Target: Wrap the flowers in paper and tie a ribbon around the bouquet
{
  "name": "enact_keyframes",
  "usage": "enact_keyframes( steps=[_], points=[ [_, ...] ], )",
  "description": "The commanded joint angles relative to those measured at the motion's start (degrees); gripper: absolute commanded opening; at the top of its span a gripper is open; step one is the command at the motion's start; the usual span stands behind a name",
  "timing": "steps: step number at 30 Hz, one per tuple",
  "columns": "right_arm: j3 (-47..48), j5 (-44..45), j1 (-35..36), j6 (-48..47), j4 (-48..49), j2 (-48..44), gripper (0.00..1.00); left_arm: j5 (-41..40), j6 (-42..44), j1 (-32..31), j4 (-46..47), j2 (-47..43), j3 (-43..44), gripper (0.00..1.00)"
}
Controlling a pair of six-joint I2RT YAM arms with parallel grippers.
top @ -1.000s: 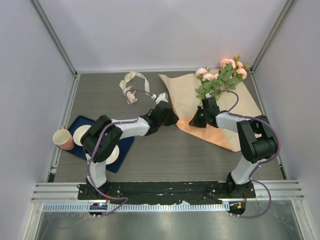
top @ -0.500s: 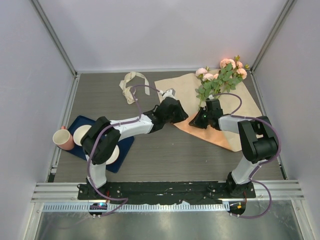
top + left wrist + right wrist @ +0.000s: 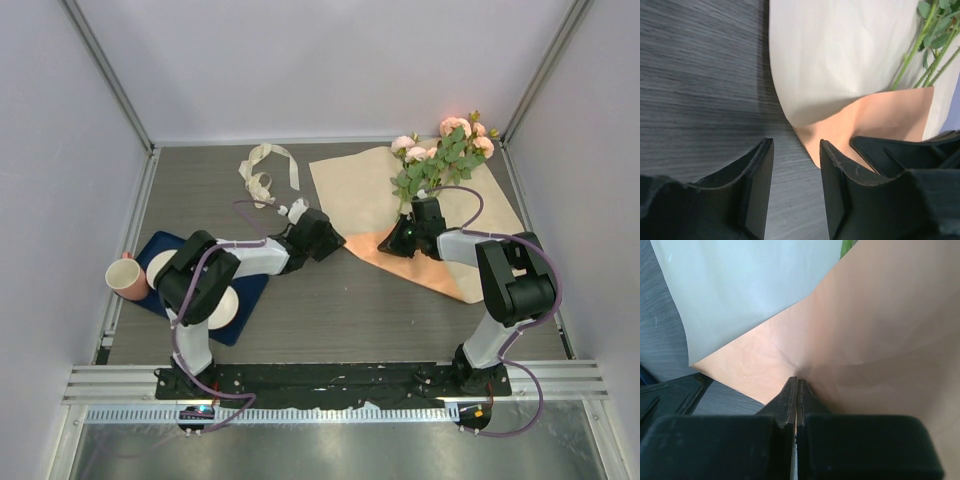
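The paper (image 3: 365,195) lies at the back right, cream face up, with its near corner folded over to show orange (image 3: 430,265). The flowers (image 3: 445,150), pink roses with green leaves, rest on its far edge, their stems (image 3: 920,45) running down the sheet. My right gripper (image 3: 388,244) is shut on the orange fold (image 3: 805,340), jaws pinched together at the crease (image 3: 796,385). My left gripper (image 3: 338,240) is open just left of the paper's near edge (image 3: 840,55), with only table between its fingers (image 3: 757,190). The ribbon (image 3: 265,170) lies curled at the back, left of the paper.
A dark blue tray (image 3: 250,295) with white dishes sits at the left front, partly under my left arm. A pink cup (image 3: 125,278) stands at its left edge. Frame posts and white walls close in the table on three sides.
My left gripper has opened, let go of the paper's left edge and drawn back to the left. The lifted flap has dropped flat, cream face up. The right gripper keeps its grip.
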Motion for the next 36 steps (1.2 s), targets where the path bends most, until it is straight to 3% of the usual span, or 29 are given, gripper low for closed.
enact_keyframes(
  steps=[1, 7, 10, 15, 25, 30, 36],
  points=[
    [1.4, 0.5, 0.0, -1.4, -1.9, -0.8, 0.01, -4.5, -2.7, 0.0, 8.7, 2.5, -1.6, 0.45],
    [1.9, 0.4, 0.0, -1.5, -1.9, 0.3, 0.01, -5.0, -2.0, -0.2, 10.2, 4.3, -0.8, 0.4],
    [2.0, 0.6, 0.0, -1.5, -1.9, 0.6, 0.01, -3.9, -1.9, -0.2, 13.1, 5.6, -0.8, 0.21],
    [1.9, 1.7, 0.0, -0.4, -2.5, 0.9, 0.01, -5.0, 4.7, -1.5, 15.2, 4.2, 0.2, 0.0],
    [0.3, 0.1, -0.8, -1.0, -2.6, -0.9, 0.01, -1.2, 13.1, -6.3, 7.1, 4.3, 12.9, 0.0],
    [-0.3, -2.3, -2.9, -3.3, -2.6, -2.3, 0.01, 2.1, 14.2, -7.3, -0.4, 9.9, 21.9, 0.0],
    [-1.0, -4.7, -6.1, -3.3, -4.5, -6.7, 0.01, 7.0, 12.4, -7.5, 2.3, 12.7, 23.4, 0.0]
  ],
)
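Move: The folded paper's left corner lies just off the left hand's half-open fingers, about 2 cm ahead, 1 cm right and 2 cm below. From that hand the flower stems lie some 8 cm ahead and 13 cm right, the rose heads about 19 ahead and 22 right, and the ribbon 15 ahead and 20 left, all a few centimetres lower. From the right hand the paper corner is roughly 8 cm left and 2 ahead, at about its height. Easing forward and down barely 2 cm, the left hand shuts its fingers on the folded corner of the paper, then carries it up and about 12 cm to the right towards the stems, wrist turning some 20 degrees clockwise and fingers tipping up. The right hand's closed fingertips stay on the fold, shifting some 2 cm right only at the end. ##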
